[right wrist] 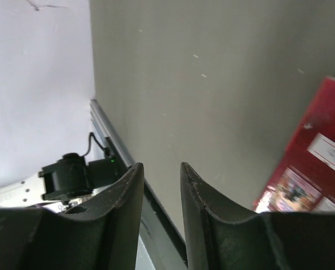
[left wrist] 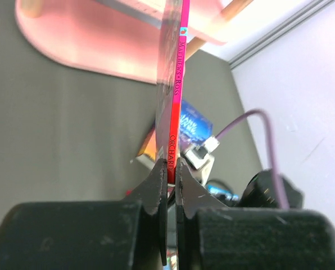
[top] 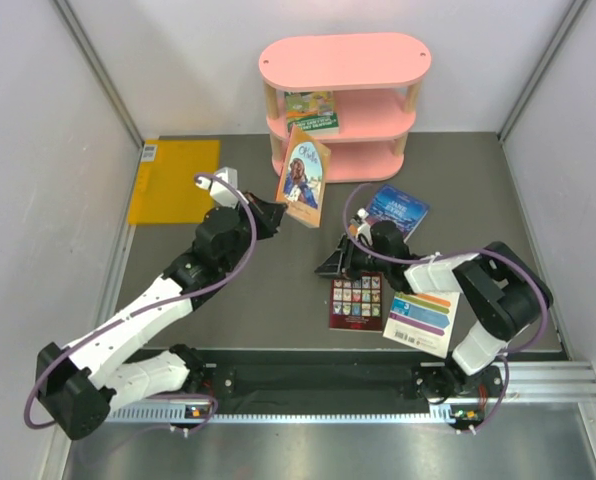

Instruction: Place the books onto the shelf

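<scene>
My left gripper (top: pixel 279 212) is shut on the lower edge of the orange cartoon book (top: pixel 304 176), holding it upright in the air just in front of the pink shelf (top: pixel 344 60). In the left wrist view the fingers (left wrist: pixel 158 183) pinch its red spine (left wrist: pixel 176 95). A green book (top: pixel 313 111) lies on the shelf's middle tier. The dark red book (top: pixel 357 301), the blue book (top: pixel 397 211) and the white striped book (top: pixel 423 320) lie flat on the floor. My right gripper (top: pixel 326 266) hovers open and empty, left of the dark red book (right wrist: pixel 313 163).
A flat yellow-orange rectangle (top: pixel 173 180) lies at the far left by the white wall. White walls close in both sides. A black rail (top: pixel 318 380) runs along the near edge between the arm bases.
</scene>
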Available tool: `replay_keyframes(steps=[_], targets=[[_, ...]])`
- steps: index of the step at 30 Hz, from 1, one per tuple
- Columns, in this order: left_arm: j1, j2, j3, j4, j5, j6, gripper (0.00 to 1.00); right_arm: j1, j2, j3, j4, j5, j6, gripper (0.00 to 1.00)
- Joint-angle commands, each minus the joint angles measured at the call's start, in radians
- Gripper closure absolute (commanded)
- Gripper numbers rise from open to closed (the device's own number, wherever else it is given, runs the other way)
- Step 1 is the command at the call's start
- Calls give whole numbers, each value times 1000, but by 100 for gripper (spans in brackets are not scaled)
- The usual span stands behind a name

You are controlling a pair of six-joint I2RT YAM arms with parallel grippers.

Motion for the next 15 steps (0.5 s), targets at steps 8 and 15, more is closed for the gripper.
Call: replay_keyframes(steps=[8, 15], targets=[[196, 178, 57, 444, 258, -241, 100, 14, -9, -59, -6, 70, -77, 68], [316, 354, 111, 654, 456, -425, 100, 20, 7, -58, -5, 74, -82, 68]])
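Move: The left hand already holds the orange Othello book. Its goal, the pink shelf's middle tier, centres about 30 cm ahead, 15 cm right and 8 cm below; the green Treehouse book already lies there, roughly 30 cm ahead, 8 cm right, 7 cm below. The open right hand has the red book's middle about 4 cm back, 7 cm right and 7 cm below; the blue book lies some 19 cm ahead and 16 cm right, the striped book about 6 cm back and 25 cm right, both at the red book's level. Carry the Othello book forward about 9 cm towards the left part of the middle tier, keeping the left grip shut on its edge and rolling the wrist some 20 degrees, left side down, so the cover turns flatter. Meanwhile lower the right gripper towards the red book, edging slightly right and back, fingers staying open, then hold there. ##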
